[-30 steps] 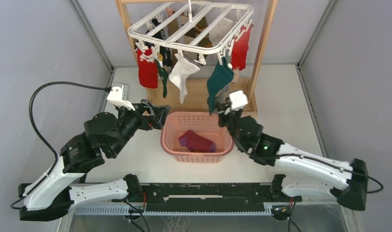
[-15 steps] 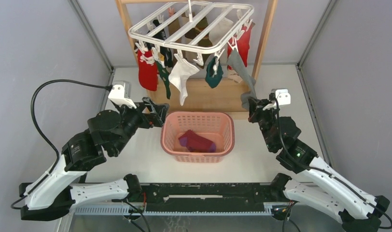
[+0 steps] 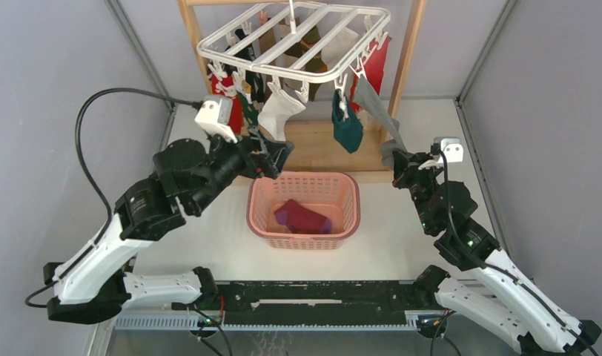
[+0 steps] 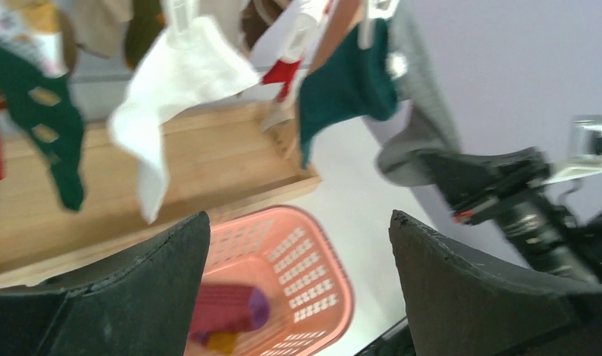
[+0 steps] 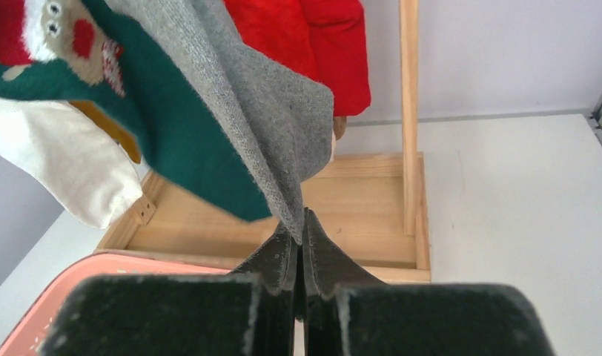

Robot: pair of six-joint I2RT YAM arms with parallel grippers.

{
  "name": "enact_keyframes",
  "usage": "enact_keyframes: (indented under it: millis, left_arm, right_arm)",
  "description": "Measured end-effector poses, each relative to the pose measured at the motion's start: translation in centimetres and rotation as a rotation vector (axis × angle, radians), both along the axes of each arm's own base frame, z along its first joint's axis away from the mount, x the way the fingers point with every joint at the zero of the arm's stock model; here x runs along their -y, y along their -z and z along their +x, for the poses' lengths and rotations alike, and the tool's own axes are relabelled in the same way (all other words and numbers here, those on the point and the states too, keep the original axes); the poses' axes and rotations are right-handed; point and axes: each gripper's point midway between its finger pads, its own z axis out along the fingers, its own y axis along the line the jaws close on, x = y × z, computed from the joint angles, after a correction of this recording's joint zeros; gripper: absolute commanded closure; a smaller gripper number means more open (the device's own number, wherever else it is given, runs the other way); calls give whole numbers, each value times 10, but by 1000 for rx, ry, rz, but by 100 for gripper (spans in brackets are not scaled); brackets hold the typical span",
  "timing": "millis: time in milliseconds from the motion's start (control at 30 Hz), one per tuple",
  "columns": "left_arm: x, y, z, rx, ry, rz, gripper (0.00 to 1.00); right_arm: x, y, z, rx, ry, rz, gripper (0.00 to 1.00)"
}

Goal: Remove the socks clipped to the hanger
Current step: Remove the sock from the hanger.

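The white hanger (image 3: 294,41) hangs from the wooden rack with several socks clipped to it. My right gripper (image 3: 397,157) is shut on the toe of a grey sock (image 3: 374,104), which runs taut from its clip down to the right; the pinch shows in the right wrist view (image 5: 302,222) below the grey sock (image 5: 261,111). A teal sock (image 3: 348,126), a white sock (image 3: 279,111) and red socks (image 3: 378,67) hang free. My left gripper (image 3: 274,157) is open and empty, raised under the white sock (image 4: 172,96), with its own gap (image 4: 298,222) over the basket.
A pink basket (image 3: 259,200) stands in front of the rack with a magenta sock (image 3: 302,216) inside. The wooden rack's base tray (image 5: 357,215) and upright post (image 5: 408,111) stand close behind the right gripper. Grey walls close both sides.
The right gripper left the teal sock, swung right and pulled the grey sock taut; the teal sock swung back. The left arm rose and moved right toward the hanging socks, staying open.
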Motion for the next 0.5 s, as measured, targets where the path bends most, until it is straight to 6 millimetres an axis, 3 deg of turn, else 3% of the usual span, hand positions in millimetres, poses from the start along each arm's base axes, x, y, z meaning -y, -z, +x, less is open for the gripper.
enact_keyframes:
  millis: [133,233,333,433,500]
  left_arm:
    - [26,-19,4,23,56,-35,5]
    - [20,-18,13,44,6,0,3]
    - [-14,-21,31,61,-124,20,4]
    - [-81,-22,57,60,-354,30,6]
    - [-111,-21,66,51,-458,43,8]
  right_arm:
    - [-14,8,2,-25,-39,-20,100]
    - [-25,13,1,-40,-69,-34,100]
    - [-32,18,2,-52,-89,-46,100]
    - [-35,21,3,-59,-100,-52,100]
    - [-37,22,3,-62,-108,-55,100]
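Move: Ahead of the open left hand, some 22 cm out, 15 cm to its left and about 12 cm lower, hangs the red sock. The green sock hangs 5 cm to the red one's right, a little nearer, and the white sock about 15 cm straight ahead of this hand. The right hand already pinches the gray sock's toe. Its clip is about 12 cm ahead, 9 cm left and 13 cm up, the teal sock about 10 cm ahead and 12 cm left, the basket 22 cm left, 29 cm down. Swinging back across the front of the hanger, the left hand first drifts slightly right, then sweeps left to end some 11 cm over and 6 or 7 cm forward, slightly higher, towards the red and green socks, turning about 25 degrees counter-clockwise, fingers open. The right hand keeps its pinch on the gray toe and eases about 4 cm left and 2 cm down. ##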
